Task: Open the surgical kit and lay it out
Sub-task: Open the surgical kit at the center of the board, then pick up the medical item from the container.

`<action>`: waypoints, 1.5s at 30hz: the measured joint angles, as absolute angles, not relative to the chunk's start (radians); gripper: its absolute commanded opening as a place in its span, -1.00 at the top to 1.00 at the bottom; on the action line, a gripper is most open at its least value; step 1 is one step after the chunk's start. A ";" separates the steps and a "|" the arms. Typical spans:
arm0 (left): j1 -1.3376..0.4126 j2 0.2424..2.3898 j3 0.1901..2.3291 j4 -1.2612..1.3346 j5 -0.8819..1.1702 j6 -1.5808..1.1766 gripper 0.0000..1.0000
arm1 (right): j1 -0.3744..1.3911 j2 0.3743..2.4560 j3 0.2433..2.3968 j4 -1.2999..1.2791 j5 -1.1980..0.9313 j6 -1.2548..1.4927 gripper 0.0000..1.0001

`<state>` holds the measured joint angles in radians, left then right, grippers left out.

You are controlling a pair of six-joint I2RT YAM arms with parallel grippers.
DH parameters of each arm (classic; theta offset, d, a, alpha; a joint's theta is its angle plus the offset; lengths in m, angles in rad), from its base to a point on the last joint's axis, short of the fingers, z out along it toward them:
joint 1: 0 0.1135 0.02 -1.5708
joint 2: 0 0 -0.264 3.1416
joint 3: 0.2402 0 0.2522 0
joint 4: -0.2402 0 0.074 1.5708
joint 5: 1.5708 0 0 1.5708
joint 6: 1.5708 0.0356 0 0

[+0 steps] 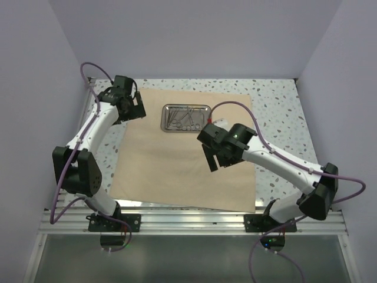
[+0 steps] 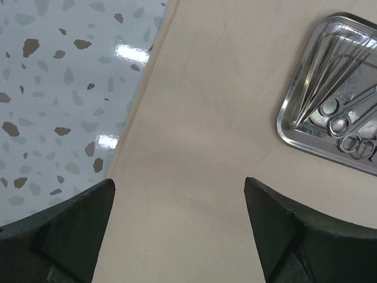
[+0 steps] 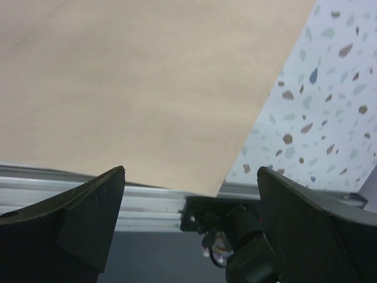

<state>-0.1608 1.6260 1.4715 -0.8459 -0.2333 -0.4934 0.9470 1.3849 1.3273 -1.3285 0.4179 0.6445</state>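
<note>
The tan cloth wrap [image 1: 177,165] lies spread flat on the table. On its far part sits the small steel tray [image 1: 186,117] with slim metal instruments [image 1: 184,118] inside. My left gripper [image 1: 134,108] hovers open over the cloth's far left part, left of the tray. In the left wrist view the gripper [image 2: 179,180] has only cloth [image 2: 206,118] between its fingers, and the tray [image 2: 294,127] with ring-handled instruments [image 2: 340,121] is at the upper right. My right gripper [image 1: 215,158] hangs open above the cloth, near side of the tray. In its wrist view the gripper [image 3: 191,169] holds nothing, over the cloth's near corner [image 3: 129,76].
Speckled white tabletop [image 1: 277,112] surrounds the cloth. An aluminium rail [image 1: 188,219] runs along the near edge, with the arm bases bolted to it. Purple walls close in the left, back and right sides. The right arm's base [image 3: 235,230] shows low in the right wrist view.
</note>
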 measured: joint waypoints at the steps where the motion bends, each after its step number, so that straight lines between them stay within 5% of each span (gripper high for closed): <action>1: -0.169 1.635 1.471 -0.842 -0.226 -0.491 -0.89 | 0.942 1.420 1.372 -1.315 0.431 0.625 -0.91; 4: -0.211 1.690 1.478 -0.812 -0.205 -0.485 -0.87 | 0.916 1.563 1.518 -1.251 0.450 0.555 -0.51; 8: -0.277 1.832 1.575 -0.796 -0.181 -0.477 -0.58 | 0.830 1.739 1.682 -1.131 0.423 0.488 0.06; 12: -0.326 2.026 1.784 -0.794 -0.167 -0.461 -0.33 | 0.734 1.866 1.806 -1.082 0.379 0.428 0.42; 23: -0.360 2.343 2.152 -0.798 -0.156 -0.469 0.09 | 0.728 1.886 1.793 -1.068 0.360 0.354 0.67; 45: -0.361 2.480 2.228 -0.789 -0.133 -0.478 0.58 | 0.706 1.885 1.738 -1.056 0.358 0.319 0.97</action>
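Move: The thin tools at the tray's left end lie some 15 cm ahead of the left hand, 16 cm to its right and about 15 cm below. The tray's middle is about 7 cm right of them and 2 cm nearer; the scissors lie some 6 cm to their right, about level with them. From the right hand, the tray's middle lies roughly 36 cm ahead, 17 cm left and 16 cm down. Left hand goes about 22 cm forward-right, down 13 to the thin tools, narrowing; right advances 16, shutting empty. ##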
